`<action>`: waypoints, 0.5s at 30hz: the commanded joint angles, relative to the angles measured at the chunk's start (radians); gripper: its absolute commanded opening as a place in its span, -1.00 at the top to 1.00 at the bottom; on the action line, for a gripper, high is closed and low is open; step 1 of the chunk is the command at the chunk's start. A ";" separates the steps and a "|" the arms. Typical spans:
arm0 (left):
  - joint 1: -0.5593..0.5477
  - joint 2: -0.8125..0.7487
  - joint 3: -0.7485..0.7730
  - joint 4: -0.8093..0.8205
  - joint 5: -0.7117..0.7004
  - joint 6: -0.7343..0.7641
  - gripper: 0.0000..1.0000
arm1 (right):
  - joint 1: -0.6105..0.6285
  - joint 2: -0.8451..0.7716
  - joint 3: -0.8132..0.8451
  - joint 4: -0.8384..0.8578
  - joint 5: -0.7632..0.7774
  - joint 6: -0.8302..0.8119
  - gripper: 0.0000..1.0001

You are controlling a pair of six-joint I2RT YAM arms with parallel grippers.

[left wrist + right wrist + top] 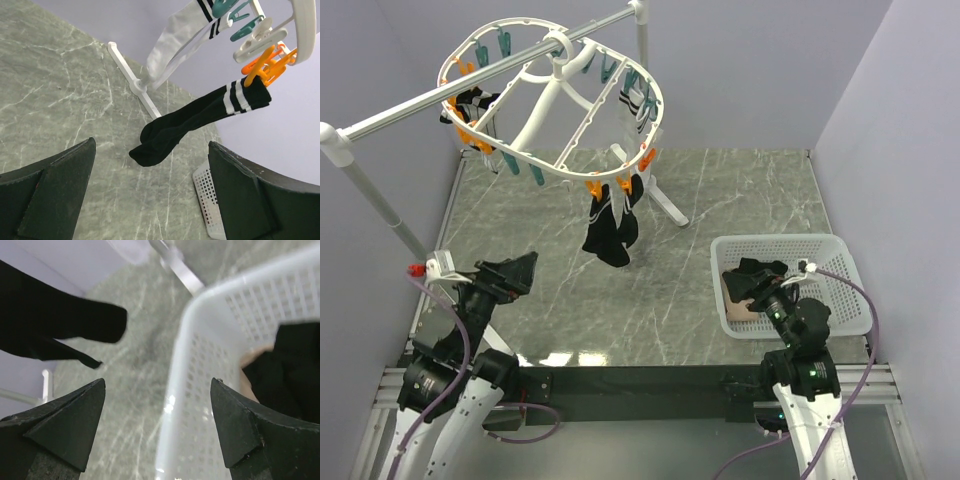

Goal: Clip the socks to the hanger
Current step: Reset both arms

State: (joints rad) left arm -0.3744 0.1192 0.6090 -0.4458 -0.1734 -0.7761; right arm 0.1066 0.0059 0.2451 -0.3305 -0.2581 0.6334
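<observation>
The white oval hanger [552,167] hangs from the rail at the back left, with orange clips [267,65] and teal clips [245,27]. Black socks [610,225] dangle from its front clips, and a white striped sock [638,100] hangs at its right side. In the left wrist view the black sock [190,122] shows white bands at the cuff. A loose black sock [755,275] and a pinkish-beige sock [740,312] lie in the basket. My left gripper [520,268] [151,144] stands open and empty, high at the left. My right gripper [752,290] [159,381] is open and empty over the basket's left wall.
The white lattice basket [780,240] [190,340] sits at the right of the marble table. A silver rail [410,105] with white joints crosses the back, its white foot [665,205] resting on the table behind the hanging socks. Purple walls close in at the left, back and right.
</observation>
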 commanded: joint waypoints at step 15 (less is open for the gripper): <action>0.005 -0.222 -0.061 0.012 0.005 -0.023 -0.99 | -0.004 -0.303 -0.056 -0.022 -0.056 0.002 -0.90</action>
State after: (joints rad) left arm -0.3744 0.0032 0.5598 -0.4747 -0.1768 -0.7841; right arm 0.1066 0.0059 0.1459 -0.3679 -0.3088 0.6601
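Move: The black sock in the basket lies about 9 cm ahead of the right hand, some 7 cm to its right and 14 cm below. The beige sock is about 5 cm ahead and 3 cm right, slightly lower; the basket's middle sits roughly 3 cm ahead, 12 cm right and 13 cm down. From the left hand that black sock is about 17 cm ahead, 48 cm right and 26 cm lower. Downward, almost straight, the empty right hand sinks about 5 cm over the left part of the basket, then stops; the fingers stay wide open and tip down some 10 degrees, with no touch to be seen. The left hand, also open and empty, eases back about 1.5 cm and sinks slightly, then stays level with its resting place. ##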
